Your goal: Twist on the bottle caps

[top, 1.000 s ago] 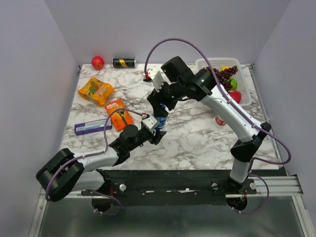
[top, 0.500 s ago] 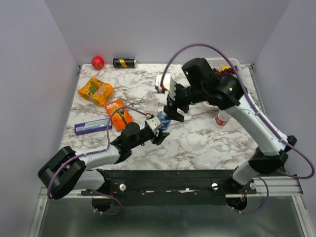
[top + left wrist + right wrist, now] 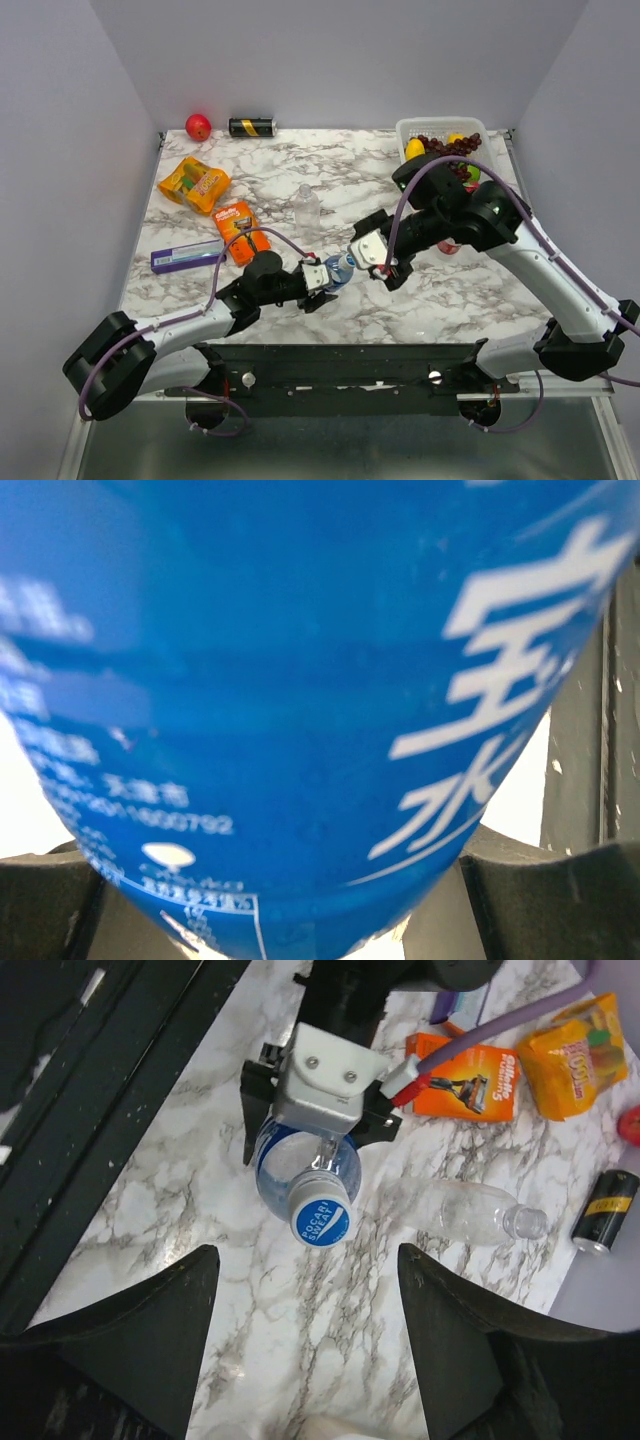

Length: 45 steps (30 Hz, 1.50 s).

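Note:
My left gripper (image 3: 318, 274) is shut on the blue-labelled bottle (image 3: 337, 268), holding it tilted near the table's front middle. Its blue label (image 3: 300, 680) fills the left wrist view, between the fingers (image 3: 530, 890). A white cap with a blue top (image 3: 322, 1210) sits on this bottle's neck. My right gripper (image 3: 308, 1255) is open, just off the cap, touching nothing; in the top view it (image 3: 385, 262) hangs right of the bottle. The plain bottle (image 3: 307, 205) stands farther back with its neck (image 3: 525, 1222) uncapped. The red-labelled bottle (image 3: 447, 244) is mostly hidden behind my right arm.
A black-and-gold can (image 3: 251, 127) and a red ball (image 3: 198, 126) lie at the back edge. An orange snack bag (image 3: 193, 184), an orange razor pack (image 3: 241, 230) and a blue box (image 3: 187, 257) are on the left. A fruit basket (image 3: 405, 128) stands back right.
My right gripper has pulled back from the bottle's top, to the right and toward the near edge. The left gripper has carried the bottle slightly nearer. The plain bottle has come into view.

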Motion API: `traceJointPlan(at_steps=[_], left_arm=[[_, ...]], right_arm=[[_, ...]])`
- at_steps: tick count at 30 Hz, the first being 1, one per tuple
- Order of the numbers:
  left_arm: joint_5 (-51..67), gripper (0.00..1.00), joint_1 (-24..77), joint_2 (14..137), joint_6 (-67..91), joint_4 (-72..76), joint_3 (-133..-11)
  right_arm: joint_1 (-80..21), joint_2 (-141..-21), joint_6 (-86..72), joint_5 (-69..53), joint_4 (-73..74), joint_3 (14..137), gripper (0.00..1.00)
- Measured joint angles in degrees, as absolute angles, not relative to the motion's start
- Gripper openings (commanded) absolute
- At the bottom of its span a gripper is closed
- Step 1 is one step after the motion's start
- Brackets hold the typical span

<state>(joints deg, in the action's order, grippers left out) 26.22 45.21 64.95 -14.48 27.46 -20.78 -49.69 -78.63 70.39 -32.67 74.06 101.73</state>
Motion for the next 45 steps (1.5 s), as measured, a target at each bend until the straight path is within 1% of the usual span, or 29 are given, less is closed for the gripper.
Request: traceJointPlan(at_steps=[6, 12, 20, 27, 32, 33, 39, 43, 45], left_arm=[[27.88, 0.0, 45.19, 64.25, -17.85, 22.63, -20.78], [28.36, 0.0, 45.17, 63.9, -19.4, 20.36, -20.95], [29.19, 0.0, 45.12, 63.9, -20.67, 19.53, -22.44], [29.23, 0.0, 45.12, 63.9, -21.17, 19.14, -22.92], [29.23, 0.0, 45.12, 63.9, -21.19, 19.0, -22.94], [29.26, 0.0, 45.12, 63.9, -21.19, 18.98, -22.94], [29.23, 0.0, 45.12, 63.9, -21.17, 19.0, -22.96], [29.23, 0.0, 45.1, 63.9, -20.93, 19.07, -22.96], [29.21, 0.0, 45.08, 63.9, -20.75, 19.11, -22.96]], right_arm=[[-50.35, -78.08, 80.99, -32.99, 76.36, 97.91, 0.76], [-50.83, -78.11, 85.89, -34.11, 76.4, 97.91, 0.72], [-51.07, -79.07, 91.13, -34.39, 76.4, 97.86, 0.69], [-51.07, -80.4, 92.66, -34.35, 76.44, 97.19, 0.62], [-51.07, -81.08, 92.9, -34.37, 76.42, 97.19, 0.58], [-51.09, -81.12, 92.95, -34.35, 76.42, 97.19, 0.56], [-51.18, -81.34, 92.99, -34.26, 76.44, 96.92, 0.5], [-51.24, -81.91, 92.82, -33.98, 76.53, 96.9, 0.48], [-51.29, -82.17, 92.62, -33.8, 76.58, 96.88, 0.44]])
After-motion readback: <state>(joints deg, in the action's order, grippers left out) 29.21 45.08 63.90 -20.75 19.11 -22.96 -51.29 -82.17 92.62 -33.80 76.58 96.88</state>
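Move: The white-and-blue cap, already on the bottle held by the left hand, lies about 4 cm to the right hand's left and 5 cm below it, level with it fore and aft. From the left hand the cap is some 12 cm up and 3 cm to the right, with no fore-and-aft offset. The clear bottle stands about 20 cm ahead of the right hand, 13 cm left and 18 cm below; the red-labelled bottle is roughly 16 cm ahead, 20 cm right and equally low. The right hand sinks about 4 cm in all, easing a little to its left late on, towards the cap while its wrist turns some 20 degrees counter-clockwise, and its wide-open fingers draw in by over a third, mostly in the second half, until their tips straddle the cap without a visible squeeze. The left hand keeps its grip on the blue-labelled bottle, drawing back about 1 cm and tilting slightly, then holds still to present the cap. ##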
